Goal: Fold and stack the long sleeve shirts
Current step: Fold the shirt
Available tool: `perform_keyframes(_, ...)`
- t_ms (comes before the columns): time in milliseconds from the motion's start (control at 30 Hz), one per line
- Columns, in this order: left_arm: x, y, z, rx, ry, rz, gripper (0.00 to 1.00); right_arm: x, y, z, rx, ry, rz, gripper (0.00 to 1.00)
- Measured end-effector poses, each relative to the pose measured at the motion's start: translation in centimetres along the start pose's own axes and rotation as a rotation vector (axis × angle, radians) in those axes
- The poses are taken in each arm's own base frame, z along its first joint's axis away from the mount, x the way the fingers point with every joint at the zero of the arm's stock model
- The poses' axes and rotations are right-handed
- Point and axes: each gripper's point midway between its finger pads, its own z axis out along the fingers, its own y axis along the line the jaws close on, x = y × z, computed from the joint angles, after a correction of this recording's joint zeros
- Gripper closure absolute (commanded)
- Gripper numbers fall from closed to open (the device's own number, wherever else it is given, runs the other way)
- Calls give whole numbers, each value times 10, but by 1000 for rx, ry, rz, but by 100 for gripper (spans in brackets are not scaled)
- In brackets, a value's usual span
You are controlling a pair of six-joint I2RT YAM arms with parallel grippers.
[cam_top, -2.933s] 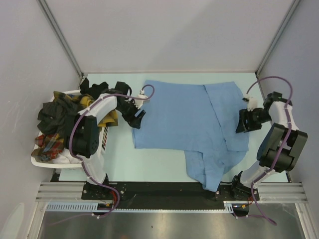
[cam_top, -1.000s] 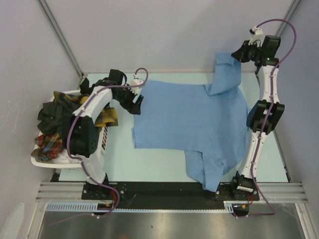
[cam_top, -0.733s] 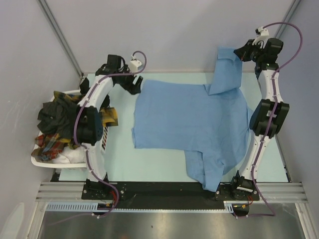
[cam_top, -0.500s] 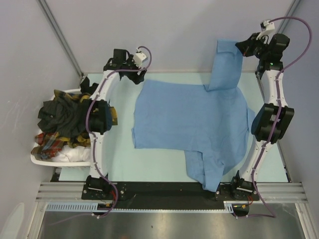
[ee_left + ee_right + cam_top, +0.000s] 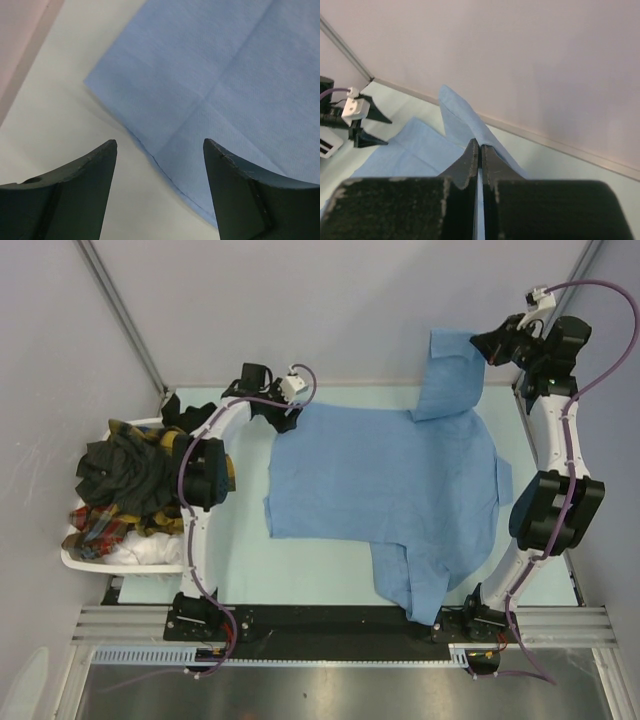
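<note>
A plain light blue shirt point(image 5: 385, 485) lies spread on the table, one part hanging over the near edge. My right gripper point(image 5: 487, 343) is shut on a flap of that shirt point(image 5: 465, 120) and holds it lifted at the far right, by the back wall. My left gripper point(image 5: 290, 418) is open and empty, low over the shirt's far left corner point(image 5: 115, 90), with the shirt's edge running between the two fingers. The dark green-black, yellow-black plaid and red plaid shirts point(image 5: 125, 475) are heaped in the basket at the left.
A white slatted basket point(image 5: 120, 562) stands at the table's left edge. The back wall point(image 5: 340, 310) and the side walls close in the table. The left arm's cable point(image 5: 300, 380) loops above its wrist.
My right gripper has lifted the shirt flap from the right side of the table up to the far right. My left gripper has moved from the shirt's left edge to its far left corner.
</note>
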Motion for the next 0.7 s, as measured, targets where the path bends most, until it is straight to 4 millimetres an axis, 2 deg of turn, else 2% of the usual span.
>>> perform_keyframes(100, 0, -7, -6, 14, -2, -9, 24, -17, 3, -1, 23, -46, -40, 100)
perform_keyframes(300, -25, 4, -19, -34, -59, 7, 22, -64, 1, 1, 60, -159, -95, 100)
perform_keyframes(433, -41, 9, -32, -56, -84, 28, 20, -91, 14, -5, 40, -211, -123, 100)
perform_keyframes(500, -48, 10, -38, -64, -95, 37, 20, -94, 24, -12, 26, -209, -127, 100)
perform_keyframes(600, -53, 12, -45, -71, -102, 52, 21, -84, 47, -31, 2, -167, -120, 100)
perform_keyframes(700, -54, 7, -52, -60, -98, 72, 21, -66, 82, -64, -17, -111, -130, 100)
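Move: The right hand holds the sleeve flap high up. The shirt's middle lies about 11 cm back, 22 cm left and 34 cm below it; the far edge, where the flap hangs, is some 8 cm ahead and 3 cm left, and the small cuff end roughly 11 cm back and 9 cm right, both also far below. From the open left hand, the shirt's middle is about 15 cm back, 27 cm right and 4 cm down, with the far left corner about 7 cm ahead and 4 cm right. Upward first, the right hand keeps its shut grip on the sleeve flap and lifts it roughly 10 cm, its fingers tipping up nearly 15 degrees. Then it turns and draws back about 10 cm over the shirt, picking up speed and sinking slightly. The left hand stays open and rises some 7 cm clear above the far left corner. ##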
